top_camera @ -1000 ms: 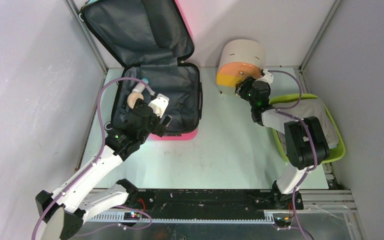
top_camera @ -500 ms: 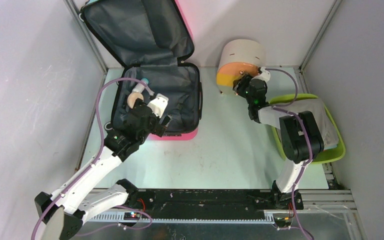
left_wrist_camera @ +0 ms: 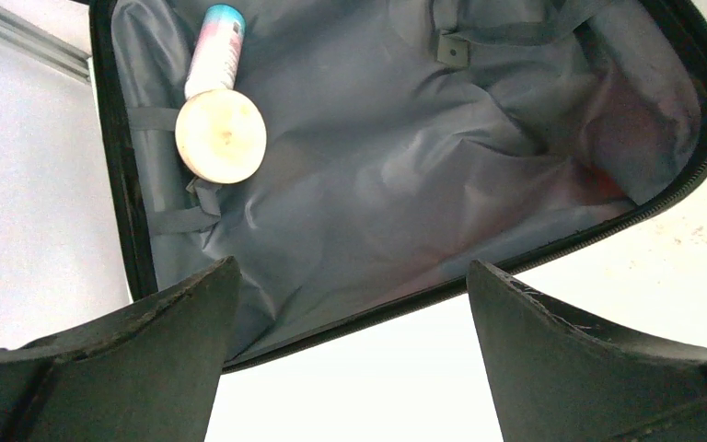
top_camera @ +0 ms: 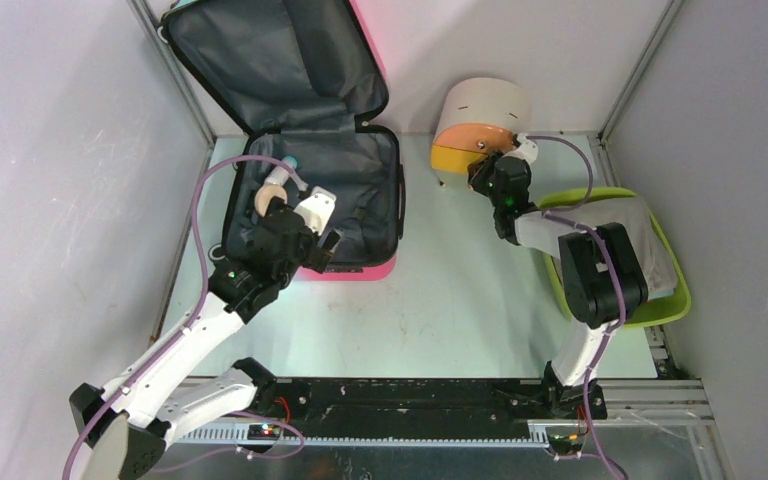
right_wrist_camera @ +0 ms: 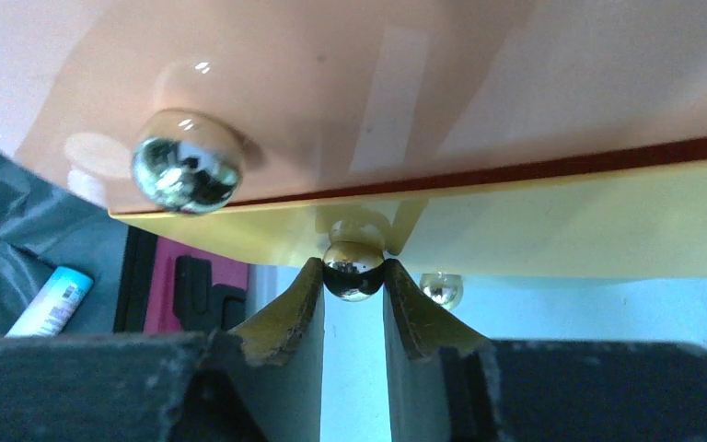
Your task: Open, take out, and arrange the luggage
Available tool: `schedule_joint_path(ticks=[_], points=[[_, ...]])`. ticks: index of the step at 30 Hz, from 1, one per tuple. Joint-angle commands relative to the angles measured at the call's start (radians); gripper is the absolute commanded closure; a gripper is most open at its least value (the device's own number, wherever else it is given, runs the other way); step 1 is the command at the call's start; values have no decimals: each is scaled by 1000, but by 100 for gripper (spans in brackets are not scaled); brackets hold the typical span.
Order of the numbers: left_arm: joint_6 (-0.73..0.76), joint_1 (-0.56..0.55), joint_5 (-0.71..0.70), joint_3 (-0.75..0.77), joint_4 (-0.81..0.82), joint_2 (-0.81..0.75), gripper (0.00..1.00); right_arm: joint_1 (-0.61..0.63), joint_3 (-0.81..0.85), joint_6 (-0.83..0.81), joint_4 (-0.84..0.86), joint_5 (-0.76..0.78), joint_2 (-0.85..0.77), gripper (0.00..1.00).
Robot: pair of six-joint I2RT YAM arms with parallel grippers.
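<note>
The luggage point(top_camera: 365, 170) lies open at the back left, its lid point(top_camera: 260, 60) propped upright and its grey lining point(left_wrist_camera: 405, 157) showing. Inside lie a round beige disc point(left_wrist_camera: 221, 136) and a pink-and-blue tube point(left_wrist_camera: 216, 46). My left gripper point(top_camera: 322, 228) hangs open over the luggage's near rim, with nothing between its fingers point(left_wrist_camera: 352, 267). My right gripper point(top_camera: 480, 170) is at the front of the beige cylinder point(top_camera: 480, 105). It point(right_wrist_camera: 353, 274) is shut on a small chrome knob point(right_wrist_camera: 353, 262) on the cylinder's yellow lower panel point(right_wrist_camera: 562, 221).
A lime-green tray point(top_camera: 660, 300) holding grey cloth point(top_camera: 640, 230) sits at the right under my right arm. A second chrome knob point(right_wrist_camera: 187, 174) sticks out of the orange face point(right_wrist_camera: 377, 83). Metal frame posts and grey walls close in the back and both sides.
The right gripper's jaws have closed onto the chrome knob and the wrist has shifted slightly left. The left arm has not moved.
</note>
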Motion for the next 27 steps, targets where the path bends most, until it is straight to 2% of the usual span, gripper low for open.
schedule_joint_path(ticks=[1, 13, 20, 22, 25, 27], points=[[-12, -1, -54, 0, 31, 1, 0, 44, -25, -29, -15, 12, -114, 83], [-38, 0, -192, -48, 94, 31, 0, 97, -214, 26, -80, 4, -319, 82], [-102, 39, -145, 89, -62, 114, 0, 134, -266, 75, -134, 7, -389, 76], [-134, 79, -87, 122, -104, 134, 0, 137, -273, 84, -157, 2, -402, 70], [-171, 176, 20, 157, -142, 156, 1, 140, -275, 68, -159, -16, -426, 50], [-201, 220, 27, 172, -164, 160, 2, 129, -275, 68, -175, -43, -451, 40]])
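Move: The right hand already has the yellow drawer's knob between its fingertips, right at the hand point. The orange drawer's knob is about 7 cm above, 2 cm left and 1 cm farther out; the bottom drawer's knob is some 7 cm below, 1 cm right and level in reach. From the left hand, open above the suitcase's near rim, the round jar lies about 18 cm ahead, 10 cm left and 14 cm down; the spray bottle is roughly 7 cm beyond that jar, 1 cm to its right. Still pinching the yellow drawer's knob, the right hand draws it straight back towards the robot at near-constant height, about 11 cm with a 3 cm drift to the left, and at the end its fingers open and let go of the knob. Meanwhile the left hand, empty and wide open, swings left and a little forward over the suitcase towards the round jar, some 4 cm, dipping about 2 cm on the way and partly rising again while it turns roughly 15 degrees counter-clockwise. ##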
